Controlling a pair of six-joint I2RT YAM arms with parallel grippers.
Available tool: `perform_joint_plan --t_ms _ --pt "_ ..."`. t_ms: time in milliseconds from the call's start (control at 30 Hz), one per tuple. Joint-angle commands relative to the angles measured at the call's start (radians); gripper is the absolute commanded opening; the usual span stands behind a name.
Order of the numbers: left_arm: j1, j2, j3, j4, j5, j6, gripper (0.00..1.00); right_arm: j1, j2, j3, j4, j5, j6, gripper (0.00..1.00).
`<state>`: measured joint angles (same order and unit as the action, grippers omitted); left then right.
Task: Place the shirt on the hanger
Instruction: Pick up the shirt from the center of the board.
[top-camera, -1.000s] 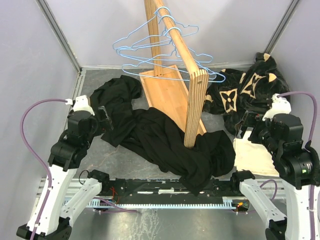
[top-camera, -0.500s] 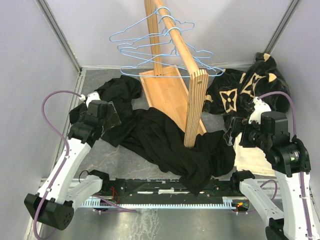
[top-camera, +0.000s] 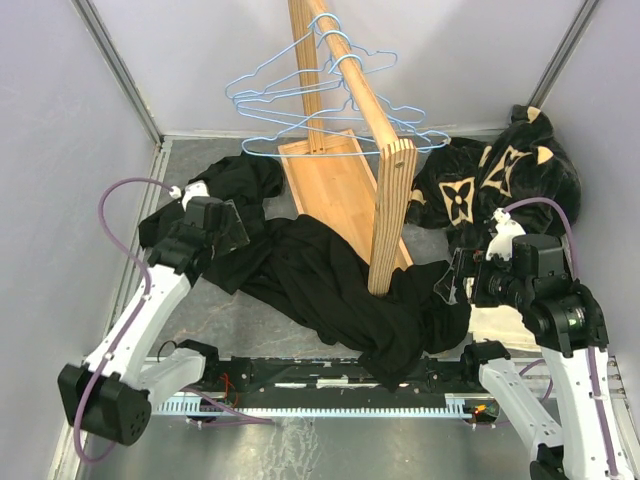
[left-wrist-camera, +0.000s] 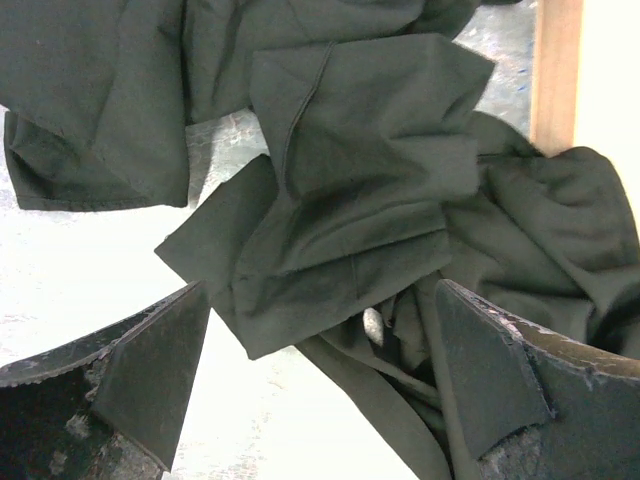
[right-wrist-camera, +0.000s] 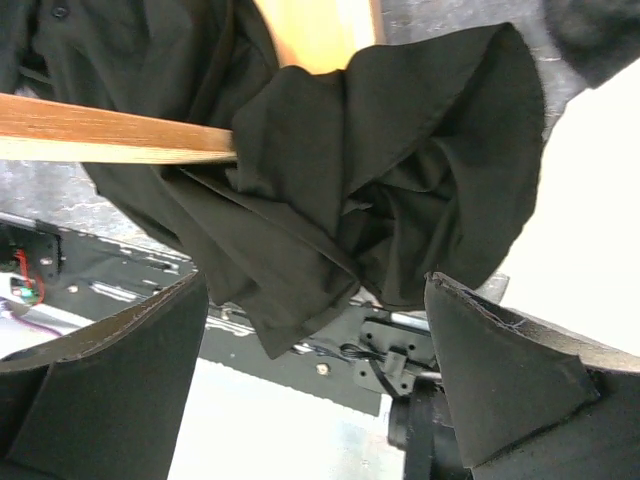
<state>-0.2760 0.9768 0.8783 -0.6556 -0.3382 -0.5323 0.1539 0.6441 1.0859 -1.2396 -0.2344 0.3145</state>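
The shirt (top-camera: 335, 285) lies crumpled on the table around the foot of the wooden rack, one end drooping over the front edge. Its folds fill the left wrist view (left-wrist-camera: 360, 190), where a small white bit (left-wrist-camera: 372, 325) peeks from a crease. Several light-blue wire hangers (top-camera: 300, 100) hang on the rack's sloping bar. My left gripper (top-camera: 228, 232) hovers open at the shirt's left edge, its jaws wide apart (left-wrist-camera: 320, 390) and nothing between them. At the shirt's right end (right-wrist-camera: 400, 200) my right gripper (top-camera: 452, 278) is open too, its jaws (right-wrist-camera: 315, 380) empty.
The wooden rack's base (top-camera: 335, 190) and upright post (top-camera: 392, 215) stand mid-table. A black plush garment with tan flowers (top-camera: 490, 185) lies at back right. More plain black cloth (top-camera: 235, 180) is bunched at back left. A pale board (top-camera: 510, 320) sits under my right arm.
Both arms have swung inward from the table's sides toward the black cloth, the left to its left edge, the right to its right end. The hangers sway slightly.
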Motion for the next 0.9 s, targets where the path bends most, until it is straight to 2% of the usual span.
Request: perform_joint_plan --t_ms 0,167,433,600,733,867 --pt "0.037 0.108 0.057 0.051 -0.042 0.018 0.99 -0.006 -0.025 -0.019 0.100 -0.091 0.081 0.96" --pt "0.102 0.212 0.078 0.198 -0.071 -0.033 0.99 -0.005 -0.052 -0.079 0.170 -0.126 0.140 0.96" --pt "0.193 0.461 0.204 0.272 -0.231 -0.079 0.99 -0.005 -0.121 -0.128 0.152 -0.139 0.165 0.96" --pt "0.272 0.576 0.214 0.365 -0.211 -0.088 0.99 -0.004 -0.129 -0.138 0.137 -0.152 0.165 0.96" --pt "0.312 0.742 0.272 0.390 -0.136 -0.060 1.00 -0.005 -0.138 -0.122 0.153 -0.173 0.201 0.96" --pt "0.318 0.858 0.337 0.367 -0.082 -0.032 0.94 -0.005 -0.129 -0.115 0.151 -0.181 0.204 0.96"
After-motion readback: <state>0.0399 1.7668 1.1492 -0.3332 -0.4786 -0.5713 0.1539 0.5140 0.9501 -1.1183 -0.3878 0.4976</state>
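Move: The left end of the black shirt pile lies some 14 cm ahead of the left hand, 12 cm to its left and 12 cm below. From that hand, the pile's middle is about 4 cm back and 16 cm right, the wooden board's middle 14 cm ahead and 19 cm right. The right hand has the pile's right end roughly 4 cm ahead, 4 cm left and 19 cm down; the post's foot is 8 cm ahead and 16 cm left of it. Open fingertips come down onto the black cloth at the far left, with a fold between the pads, as the left hand ends a reach of some 14 cm forward, 12 cm left and 11 cm down. It sinks at first, sweeps forward and left nearly level, then plunges, turning about 25 degrees counter-clockwise. The right hand, still open and clear above the cloth, drifts 3 cm left and rolls its left side up. ##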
